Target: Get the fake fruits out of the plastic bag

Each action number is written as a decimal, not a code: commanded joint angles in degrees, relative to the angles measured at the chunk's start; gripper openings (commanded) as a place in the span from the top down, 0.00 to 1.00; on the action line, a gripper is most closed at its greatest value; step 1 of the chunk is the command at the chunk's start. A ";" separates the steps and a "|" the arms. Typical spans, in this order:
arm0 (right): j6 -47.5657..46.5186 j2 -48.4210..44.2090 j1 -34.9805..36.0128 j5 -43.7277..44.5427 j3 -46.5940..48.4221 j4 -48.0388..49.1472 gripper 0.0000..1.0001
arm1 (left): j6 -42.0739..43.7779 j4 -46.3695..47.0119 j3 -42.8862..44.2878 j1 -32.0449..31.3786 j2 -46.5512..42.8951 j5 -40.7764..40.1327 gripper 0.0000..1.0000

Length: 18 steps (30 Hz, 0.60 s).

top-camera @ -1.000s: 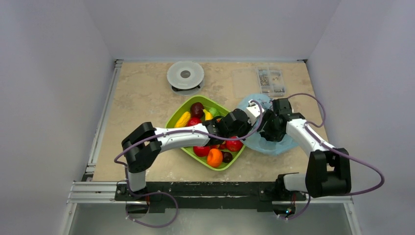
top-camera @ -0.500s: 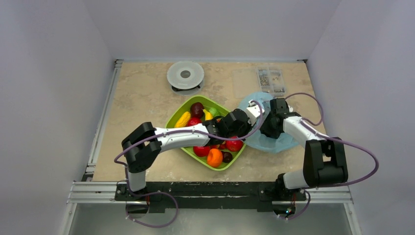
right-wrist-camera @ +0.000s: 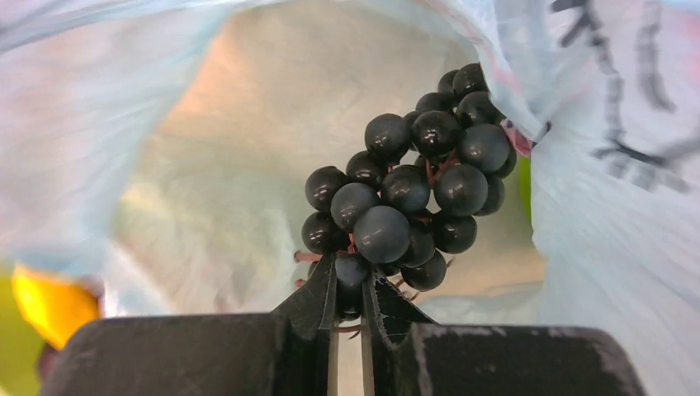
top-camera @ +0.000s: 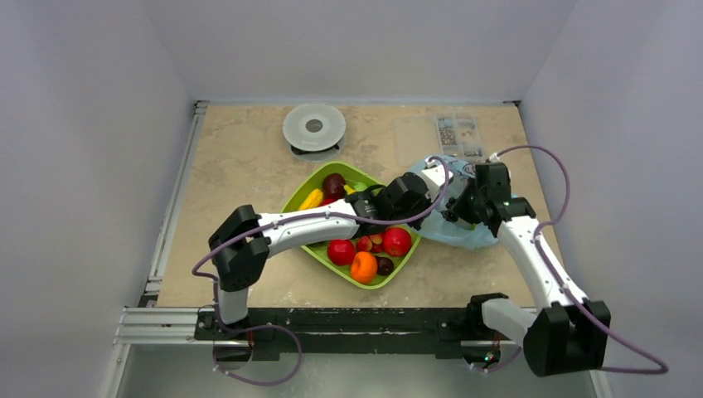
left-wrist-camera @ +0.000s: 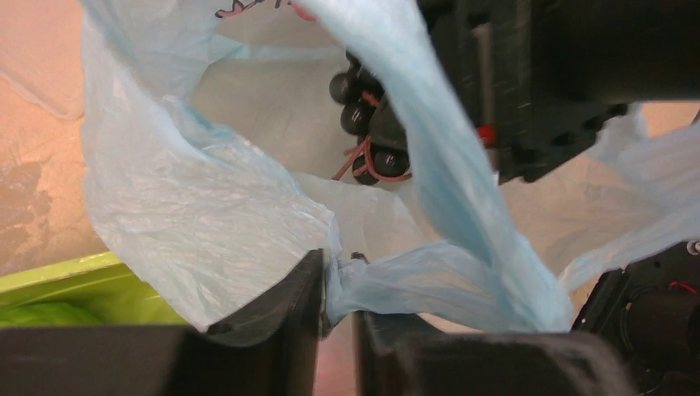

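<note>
The light-blue plastic bag (top-camera: 464, 230) lies right of the green tray (top-camera: 292, 201). My left gripper (left-wrist-camera: 338, 276) is shut on a bunched fold of the bag (left-wrist-camera: 206, 223) and holds its mouth up. My right gripper (right-wrist-camera: 348, 289) is shut on the dark grape bunch (right-wrist-camera: 413, 186), which hangs inside the bag's mouth. The grapes also show in the left wrist view (left-wrist-camera: 363, 124). From above, the right gripper (top-camera: 461, 201) sits over the bag's mouth, next to the left gripper (top-camera: 431, 199). Two red balls (top-camera: 396, 240), an orange (top-camera: 363, 267), a dark purple-brown fruit (top-camera: 333, 184) and a banana (top-camera: 312, 199) lie in the tray.
A round white lidded dish (top-camera: 313, 127) stands at the back. A clear box of small parts (top-camera: 458, 137) sits at the back right. The left arm reaches across the tray.
My right arm has lifted and swung back to the right, and the bag has bunched up and risen with it. My left gripper has moved slightly up and right with the bag.
</note>
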 commanded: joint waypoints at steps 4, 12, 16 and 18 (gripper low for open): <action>-0.53 -9.12 0.03 -0.47 8.23 -9.03 1.00 | -4.21 -3.99 2.97 2.53 -3.47 4.77 0.52; -1.32 -16.07 -0.02 -6.50 11.47 -6.71 1.00 | -3.99 -7.45 1.41 3.09 -9.73 11.67 0.21; -5.26 -16.20 0.06 -0.40 20.20 -15.74 1.00 | -2.83 -8.81 -2.58 4.00 -17.33 13.04 0.04; -8.14 -15.54 0.02 0.33 25.00 -19.81 1.00 | -1.58 -11.02 -3.60 4.83 -21.55 13.35 0.00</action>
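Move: The right hand already holds the black grapes, which hang about 4 cm ahead of it and 2 lower; the green tray they go to is centred some 26 cm left, 6 cm back and 10 lower. The bag's middle is 2 cm back and 1 cm right of this hand, 7 below. For the left hand, at the bag's rim, the bag's middle is 6 cm right, 1 cm back and 13 below; the red apple is 7 cm left, 8 back, 14 below. Upward goes the right hand, quickly, some 14 cm and slightly back towards its base, keeping the black grapes pinched while its fingers tip up about 15 degrees. The left hand opens nearly full and lets go of the bag's rim, hardly travelling at first, then draws away up about 6 cm, leftward and a little back. ##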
